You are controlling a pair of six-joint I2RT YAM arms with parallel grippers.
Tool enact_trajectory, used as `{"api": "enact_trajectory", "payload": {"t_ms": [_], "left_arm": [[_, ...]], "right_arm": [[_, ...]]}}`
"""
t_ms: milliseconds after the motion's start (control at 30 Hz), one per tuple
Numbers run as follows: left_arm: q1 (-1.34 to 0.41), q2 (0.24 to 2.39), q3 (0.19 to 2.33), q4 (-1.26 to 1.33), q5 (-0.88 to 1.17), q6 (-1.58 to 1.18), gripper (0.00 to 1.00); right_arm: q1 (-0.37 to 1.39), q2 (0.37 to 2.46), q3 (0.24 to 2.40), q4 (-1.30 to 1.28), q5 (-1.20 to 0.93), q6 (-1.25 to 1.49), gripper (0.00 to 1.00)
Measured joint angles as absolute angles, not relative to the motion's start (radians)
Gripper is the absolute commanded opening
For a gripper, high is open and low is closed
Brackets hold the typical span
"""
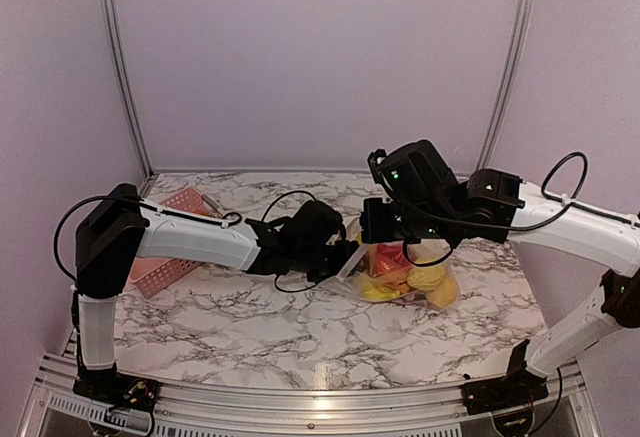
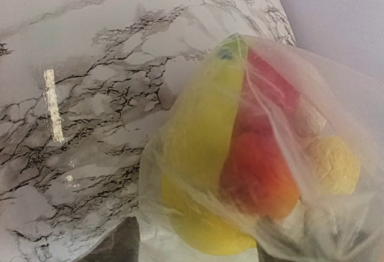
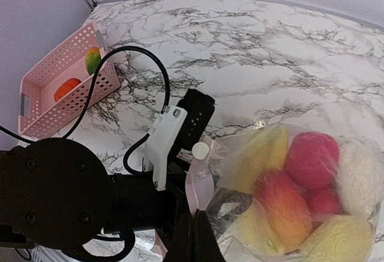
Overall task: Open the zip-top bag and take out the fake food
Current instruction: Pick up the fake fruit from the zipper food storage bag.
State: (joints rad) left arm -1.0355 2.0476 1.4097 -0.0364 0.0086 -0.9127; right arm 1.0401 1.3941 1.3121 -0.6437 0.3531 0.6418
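Observation:
The clear zip-top bag (image 1: 408, 275) lies at the table's middle right, and the fake food (image 3: 282, 202) shows through its plastic: a yellow banana (image 2: 204, 112), red and orange pieces, a lemon (image 2: 333, 163). My right gripper (image 3: 198, 233) is shut on the bag's pink zip strip (image 3: 199, 181) and holds that edge up. My left gripper (image 2: 195, 247) reaches in from the left. Its jaws stand wide apart with the bag's near end between them, and one dark finger (image 3: 231, 205) shows through the plastic. In the top view the two grippers meet at the bag's left end (image 1: 358, 249).
A pink slatted basket (image 3: 78, 97) stands at the table's far left, with a green piece and an orange piece in it. The left arm's black cable (image 3: 135, 64) loops over the marble between basket and bag. A wall rises behind the table.

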Motion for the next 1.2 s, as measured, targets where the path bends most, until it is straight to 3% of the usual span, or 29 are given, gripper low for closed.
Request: {"api": "enact_trajectory", "payload": {"t_ms": [933, 1200], "left_arm": [[-1.081, 2.129, 1.605, -0.063, 0.069, -0.888, 0.69], [-1.079, 2.182, 1.683, -0.096, 0.043, -0.886, 0.77]], "right_arm": [[1.040, 1.394, 1.312, -0.629, 0.354, 0.643, 0.00], [1.034, 1.394, 1.308, -0.637, 0.377, 0.653, 0.00]]}}
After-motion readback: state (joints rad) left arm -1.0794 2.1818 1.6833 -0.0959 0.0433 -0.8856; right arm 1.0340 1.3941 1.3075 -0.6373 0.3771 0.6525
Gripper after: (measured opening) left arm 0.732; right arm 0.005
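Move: The mango lies about 8 cm to the right of my left hand, some 5 cm below it and nearly level with it front to back. The banana lies 5 cm to the hand's right and 4 cm back, and the pink fruit 11 cm right and 4 cm ahead, both at about the mango's height. From my right hand, on the bag's rim, the mango is some 8 cm right, 3 cm ahead and 20 cm below. With its open fingers already in the bag's mouth, my left hand works about 6 cm deeper to the right, over the banana towards the mango. It backs off slightly and rises some 5 cm, then eases forward again and sinks about 2 cm, turning slightly clockwise. My right hand stays put, still pinching the rim. ##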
